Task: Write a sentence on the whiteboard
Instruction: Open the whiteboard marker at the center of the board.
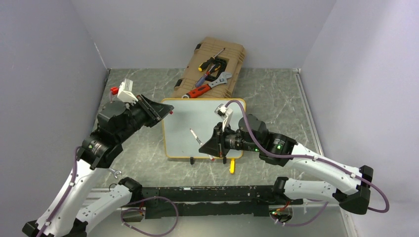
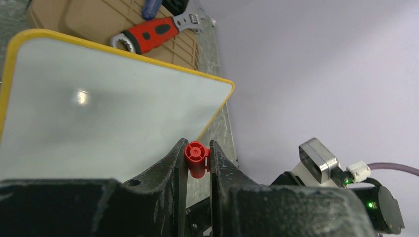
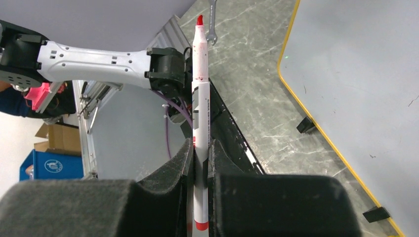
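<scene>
The whiteboard point(image 1: 192, 116) lies flat mid-table, yellow-framed; its face looks blank, and the sentence is not in view. My right gripper point(image 1: 203, 147) hovers over the board's near edge, shut on a white marker point(image 1: 195, 136). In the right wrist view the marker point(image 3: 200, 98) stands up from the gripper point(image 3: 199, 148), uncapped, with a bare red tip, and the whiteboard point(image 3: 365, 64) is to its right. My left gripper point(image 1: 168, 112) sits at the board's far left corner. In the left wrist view that gripper point(image 2: 197, 145) is shut on the red marker cap point(image 2: 196, 157), above the whiteboard point(image 2: 99, 108).
A tan tool case point(image 1: 232, 54) with screwdrivers and wrenches stands just behind the board; a red-handled wrench point(image 1: 197, 91) lies at its near end. A small yellow item point(image 1: 232, 167) lies by the board's front feet. A small steel spanner point(image 1: 116, 173) lies near the left arm. Walls close three sides.
</scene>
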Robot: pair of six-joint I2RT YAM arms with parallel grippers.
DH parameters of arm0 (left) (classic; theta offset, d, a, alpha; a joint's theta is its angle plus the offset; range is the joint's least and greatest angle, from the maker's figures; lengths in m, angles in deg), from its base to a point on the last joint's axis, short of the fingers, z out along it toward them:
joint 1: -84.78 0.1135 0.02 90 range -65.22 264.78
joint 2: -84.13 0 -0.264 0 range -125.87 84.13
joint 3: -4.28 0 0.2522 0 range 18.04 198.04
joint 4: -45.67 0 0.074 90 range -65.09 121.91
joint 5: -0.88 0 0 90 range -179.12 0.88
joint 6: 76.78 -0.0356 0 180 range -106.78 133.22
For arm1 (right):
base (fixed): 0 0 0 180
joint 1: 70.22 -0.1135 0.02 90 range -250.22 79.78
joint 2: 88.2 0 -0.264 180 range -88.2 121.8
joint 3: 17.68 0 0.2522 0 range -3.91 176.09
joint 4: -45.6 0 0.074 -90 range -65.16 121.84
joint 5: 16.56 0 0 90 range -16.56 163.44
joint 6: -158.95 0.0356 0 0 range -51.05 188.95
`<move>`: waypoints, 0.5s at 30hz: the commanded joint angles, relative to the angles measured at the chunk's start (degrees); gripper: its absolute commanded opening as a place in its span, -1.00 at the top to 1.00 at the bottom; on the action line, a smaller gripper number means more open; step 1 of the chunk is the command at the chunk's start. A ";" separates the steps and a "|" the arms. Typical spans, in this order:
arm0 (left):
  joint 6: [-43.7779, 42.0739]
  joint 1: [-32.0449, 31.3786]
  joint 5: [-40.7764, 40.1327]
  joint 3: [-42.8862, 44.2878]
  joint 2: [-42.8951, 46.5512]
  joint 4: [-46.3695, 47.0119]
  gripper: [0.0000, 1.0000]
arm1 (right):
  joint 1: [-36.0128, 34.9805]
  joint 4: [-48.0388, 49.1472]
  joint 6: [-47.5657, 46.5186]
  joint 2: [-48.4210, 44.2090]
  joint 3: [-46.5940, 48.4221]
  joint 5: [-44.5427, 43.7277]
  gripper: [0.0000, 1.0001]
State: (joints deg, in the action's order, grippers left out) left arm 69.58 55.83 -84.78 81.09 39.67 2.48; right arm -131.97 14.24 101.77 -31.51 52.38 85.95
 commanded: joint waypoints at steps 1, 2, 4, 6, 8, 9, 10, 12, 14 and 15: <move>-2.46 0.32 -4.05 3.19 -0.26 -1.71 1.00 | -0.47 -1.09 0.81 -1.48 -0.33 -0.29 1.00; -3.29 0.33 -4.15 3.87 -0.39 -2.62 1.00 | -0.47 -1.50 0.70 -1.60 -0.23 -0.70 1.00; -5.80 0.42 -4.17 5.54 -1.07 -5.32 1.00 | -0.47 -1.99 0.46 -2.07 0.02 -1.62 1.00; -8.59 0.39 -7.18 7.12 -2.06 -10.17 1.00 | -0.47 -2.17 0.32 -2.40 0.28 -2.84 1.00; -11.51 0.54 -10.45 8.29 -3.19 -14.46 1.00 | -0.45 -2.47 0.20 -2.54 0.65 -4.37 1.00; -13.08 0.67 -11.99 8.50 -3.79 -16.67 1.00 | -0.47 -2.70 0.41 -2.67 0.69 -5.66 1.00; -14.36 0.91 -13.94 8.78 -4.49 -19.17 1.00 | -0.47 -2.77 0.60 -2.90 0.58 -7.20 1.00; -16.15 1.87 -16.75 7.96 -5.23 -22.21 1.00 | -0.47 -2.66 1.18 -3.70 0.16 -10.30 1.00; -17.08 4.96 -16.88 4.92 -5.01 -23.10 1.00 | -0.47 -3.40 1.43 -4.38 0.63 -13.05 1.00; -17.11 6.85 -15.48 3.14 -4.75 -22.97 1.00 | -0.47 -3.66 1.13 -4.73 1.00 -14.29 1.00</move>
State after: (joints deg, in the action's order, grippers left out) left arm 56.94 57.89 -96.93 87.93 35.14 -14.27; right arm -132.19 11.05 102.28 -33.90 52.14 79.00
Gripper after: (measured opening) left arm 0.217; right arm 0.110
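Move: From the left hand, which holds the red cap, the whiteboard's left edge lies about 9 cm left, 10 cm ahead and 30 cm below; the adjustable wrench is some 25 cm ahead and 13 cm right. The open marker is about 11 cm right of that hand and 11 cm back. From the right hand, holding the marker, the whiteboard's middle is roughly 21 cm straight ahead and 22 cm below, the yellow knife 6 cm ahead and 14 cm right. The left hand carries the pinched cap away from the bared marker, slowly at first and then faster, about 5 cm left towards the board's left edge and some 4 cm down, nearly all of the drop late, while it rolls its left side up and swings counter-clockwise. Meanwhile the right hand keeps its grip on the marker, eases right and then forward, about 1.5 cm each way, and turns slightly clockwise. ##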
